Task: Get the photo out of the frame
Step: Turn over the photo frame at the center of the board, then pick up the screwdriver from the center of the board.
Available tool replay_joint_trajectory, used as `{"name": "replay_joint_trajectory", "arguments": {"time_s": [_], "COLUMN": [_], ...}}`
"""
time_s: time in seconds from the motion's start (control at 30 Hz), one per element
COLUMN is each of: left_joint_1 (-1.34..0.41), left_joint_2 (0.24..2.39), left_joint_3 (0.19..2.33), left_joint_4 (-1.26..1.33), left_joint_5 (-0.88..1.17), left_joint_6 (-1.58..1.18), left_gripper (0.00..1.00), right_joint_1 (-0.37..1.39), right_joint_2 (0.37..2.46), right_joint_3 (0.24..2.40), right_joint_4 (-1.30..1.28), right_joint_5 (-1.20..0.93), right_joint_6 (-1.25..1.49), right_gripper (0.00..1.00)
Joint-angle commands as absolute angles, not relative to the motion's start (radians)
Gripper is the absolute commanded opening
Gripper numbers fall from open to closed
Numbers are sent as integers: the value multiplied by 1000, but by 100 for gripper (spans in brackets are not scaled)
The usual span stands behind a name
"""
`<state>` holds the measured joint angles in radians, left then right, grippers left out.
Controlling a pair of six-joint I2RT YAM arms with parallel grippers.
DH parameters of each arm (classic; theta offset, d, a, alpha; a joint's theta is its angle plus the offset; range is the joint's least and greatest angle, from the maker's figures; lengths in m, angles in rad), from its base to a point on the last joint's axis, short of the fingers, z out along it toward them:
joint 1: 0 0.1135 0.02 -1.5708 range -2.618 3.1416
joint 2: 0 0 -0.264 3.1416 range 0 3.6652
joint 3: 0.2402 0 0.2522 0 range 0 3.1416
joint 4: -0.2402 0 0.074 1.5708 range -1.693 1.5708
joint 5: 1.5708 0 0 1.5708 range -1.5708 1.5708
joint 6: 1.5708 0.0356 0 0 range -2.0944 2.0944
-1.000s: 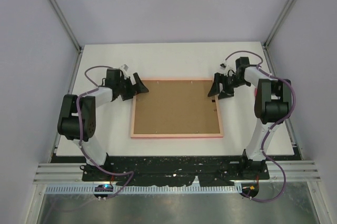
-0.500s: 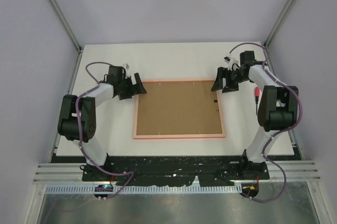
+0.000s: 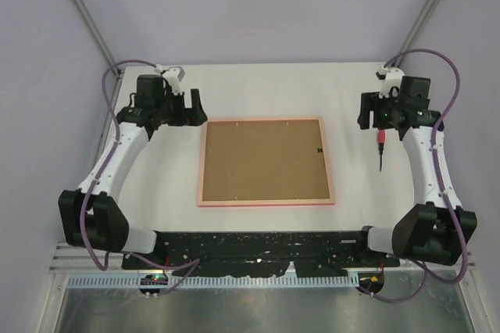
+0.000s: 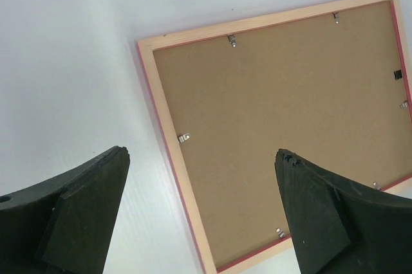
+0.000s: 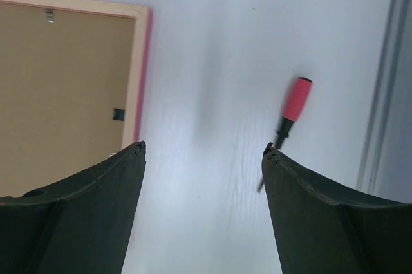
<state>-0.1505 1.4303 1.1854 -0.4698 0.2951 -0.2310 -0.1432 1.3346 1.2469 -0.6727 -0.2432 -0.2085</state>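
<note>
The pink frame (image 3: 266, 202) lies face down in the middle of the white table, with its plain brown backing board (image 3: 264, 159) facing up. The photo is hidden under that board. Small metal tabs (image 4: 184, 137) sit along the inside of the pale rim (image 4: 147, 74). My left gripper (image 3: 191, 109) hovers open off the frame's far left corner, apart from it, and nothing is between its fingers (image 4: 201, 153). My right gripper (image 3: 366, 112) stands open to the right of the far right corner, over bare table (image 5: 204, 147), also empty.
A red-handled screwdriver (image 3: 380, 140) lies on the table right of the frame, just beside my right gripper; the right wrist view shows it too (image 5: 296, 100). White enclosure walls and metal posts stand close on both sides. A black rail runs along the near edge.
Both grippers have pulled away from the frame's far corners, the left one outward to the left, the right one outward to the right. The frame slid slightly right early on. The screwdriver is now uncovered.
</note>
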Motion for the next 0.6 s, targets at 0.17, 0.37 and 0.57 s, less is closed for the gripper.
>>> {"name": "replay_joint_trajectory", "arguments": {"time_s": [0.17, 0.37, 0.57], "left_joint_1": [-153, -153, -153], "left_joint_2": [1171, 1077, 1032], "left_joint_3": [1204, 1075, 1042], "left_joint_4": [-790, -746, -732], "left_joint_5": [281, 268, 282], "left_joint_6": [116, 156, 172], "left_gripper": [100, 100, 100], "right_joint_1": [-388, -413, -413], "right_joint_2": [1175, 1238, 1493], "right_joint_3": [1031, 1020, 1209], "right_joint_4": [-632, -661, -678], "right_joint_5": [-153, -138, -189], "right_joint_6": [-406, -354, -229], "right_gripper": [79, 79, 77]}}
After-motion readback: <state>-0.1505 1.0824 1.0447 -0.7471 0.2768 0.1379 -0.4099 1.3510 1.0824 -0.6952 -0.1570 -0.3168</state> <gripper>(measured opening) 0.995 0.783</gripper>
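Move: The screwdriver lies on the table about 7 cm to the right of the right hand, nearly level with it (1 cm back) and some 18 cm below. The photo frame lies back up, its middle 27 cm left and 4 cm back of that hand; the black tab on its right rim is 11 cm left and 1 cm back. From the left hand, the frame's middle is about 20 cm right, 6 cm back and 15 cm down. Swinging rightward and down, the empty right hand goes about 10 cm right and 7 cm lower, first back, then a little forward at the end, towards the screwdriver; its fingers stay open and the wrist turns clockwise some 15 degrees while tipping further down. The left hand, still wide open, draws back 10 cm beside the frame, arching up about 6 cm and sinking again, and rolls its left side up. ##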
